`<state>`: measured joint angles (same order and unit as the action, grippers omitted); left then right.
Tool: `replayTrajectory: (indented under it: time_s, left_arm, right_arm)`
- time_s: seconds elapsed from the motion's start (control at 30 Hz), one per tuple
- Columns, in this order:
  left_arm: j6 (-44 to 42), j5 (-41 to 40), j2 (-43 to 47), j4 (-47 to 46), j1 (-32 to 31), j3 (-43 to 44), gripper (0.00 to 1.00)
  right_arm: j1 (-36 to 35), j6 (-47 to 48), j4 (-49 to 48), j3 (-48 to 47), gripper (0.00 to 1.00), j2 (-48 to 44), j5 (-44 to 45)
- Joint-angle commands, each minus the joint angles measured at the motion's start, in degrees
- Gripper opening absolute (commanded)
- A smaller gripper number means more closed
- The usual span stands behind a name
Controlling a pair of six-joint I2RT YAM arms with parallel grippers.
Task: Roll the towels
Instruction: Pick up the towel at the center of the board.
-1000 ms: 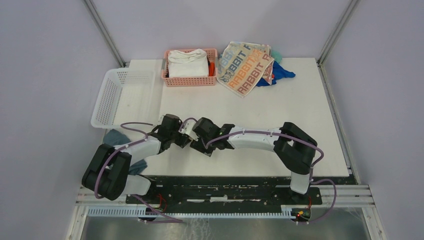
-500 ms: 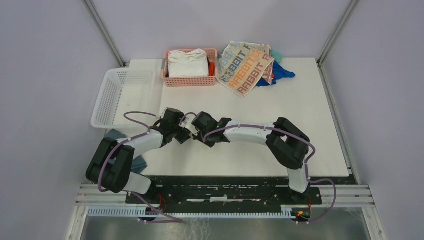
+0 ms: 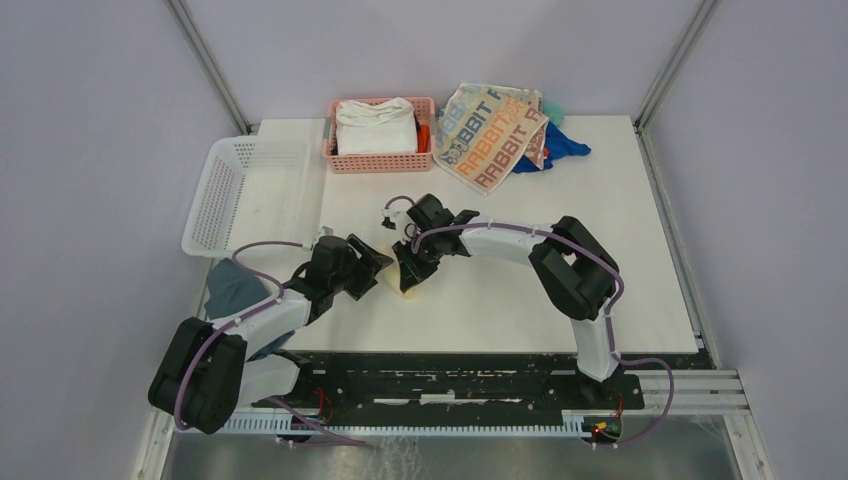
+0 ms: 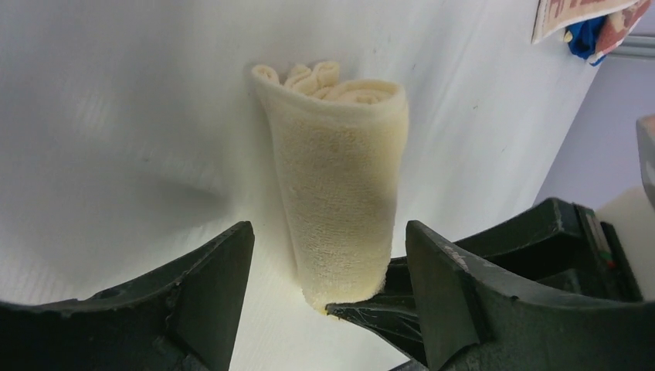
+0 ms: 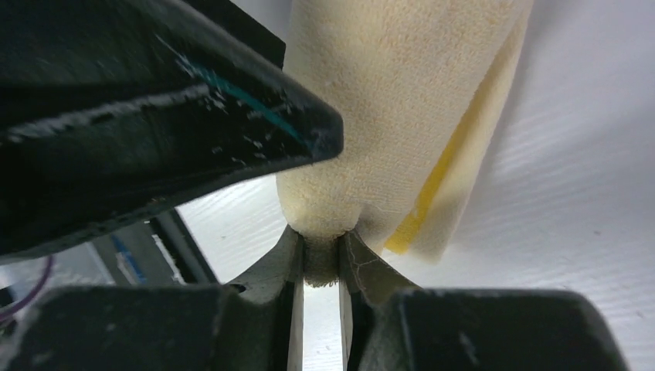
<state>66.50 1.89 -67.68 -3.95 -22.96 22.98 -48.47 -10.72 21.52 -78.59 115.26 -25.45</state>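
Observation:
A plain yellow towel (image 4: 340, 170), rolled into a tight tube, sits on the white table (image 3: 560, 250) near the front middle, also seen as the pale roll (image 3: 411, 283) from above. My right gripper (image 5: 320, 259) is shut on the roll's near end; its black fingertip (image 4: 386, 309) pinches the roll in the left wrist view. My left gripper (image 4: 328, 297) is open, a finger on either side of that end without touching it. Both grippers meet there, left gripper (image 3: 381, 266) beside right gripper (image 3: 408, 262). A beige RABBIT-lettered towel (image 3: 490, 130) lies flat at the back.
A pink basket (image 3: 380, 160) holding a thick white folded cloth (image 3: 375, 125) stands at the back. A white mesh basket (image 3: 245, 190) sits at the left edge. A blue cloth (image 3: 562, 150) lies beside the lettered towel; a grey-blue cloth (image 3: 232, 287) lies by the left arm.
The right gripper closed on the roll's end and its wrist swung toward the back. The left gripper opened and stayed by the roll.

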Motion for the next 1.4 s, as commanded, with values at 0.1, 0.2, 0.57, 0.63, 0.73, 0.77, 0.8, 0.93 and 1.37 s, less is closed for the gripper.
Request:
replayTrajectory:
  time_s: [0.1,0.2,0.57,0.63,0.73,0.77,0.8,0.93,1.37]
  left_arm:
    - [4.2,6.5,-4.1,-14.5,0.0,-3.7,0.79]
    - [5.2,8.8,-7.9,-17.5,0.0,-3.8,0.77]
    - [8.2,9.8,-14.0,-20.1,-1.1,-4.1,0.52]
    - [8.7,8.6,-13.3,-18.7,-1.0,-3.8,0.39]
    - [8.5,5.9,-11.2,-13.5,-1.1,-1.3,0.26]
    - [8.4,5.1,-10.5,-11.6,-1.0,-0.1,0.23]
    - [8.2,4.1,-9.8,-9.5,-1.0,1.1,0.2]
    - [7.1,0.9,-6.6,-1.2,0.4,6.9,0.19]
    - [1.5,1.1,-5.1,19.0,18.3,30.1,0.21]
  right_arm:
    - [3.2,-8.8,-6.4,1.6,0.15,4.0,-16.4]
    - [4.5,-11.3,-9.2,2.6,0.14,5.0,-18.6]
    - [6.0,-14.4,-11.5,2.2,0.15,4.8,-18.4]
    - [6.0,-14.1,-10.8,2.3,0.19,3.6,-17.2]
    - [6.0,-12.5,-8.6,2.6,0.28,0.6,-14.4]
    - [6.1,-11.9,-7.9,3.0,0.31,-0.6,-13.5]
    - [6.1,-11.0,-7.0,3.4,0.37,-2.1,-12.4]
    - [6.2,-7.1,-3.6,6.2,0.51,-9.7,-6.7]
    - [8.1,-1.8,0.9,19.6,0.97,-29.8,13.5]
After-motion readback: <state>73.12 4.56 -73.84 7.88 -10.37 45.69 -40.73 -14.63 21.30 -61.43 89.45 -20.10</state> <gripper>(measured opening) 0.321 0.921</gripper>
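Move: The rolled cream towel's middle is about 5 cm to the left gripper's right, some 2 cm ahead and 2 cm lower. From that gripper the pink basket is about 30 cm ahead and 1 cm right, the white basket roughly 18 cm ahead and 27 cm left. The right gripper still pinches the towel's near end, with the towel's middle about 4 cm ahead and 2 cm left, at its height. Bring the open left gripper right and down, about 3 cm each way, rolling slightly, and close it on the near part of the roll while the right keeps its pinch and tips some 20 degrees. Then open the right and withdraw it right and up; lift the towel with the left some 12 cm while carrying it forward and left towards the baskets, turning counter-clockwise. ##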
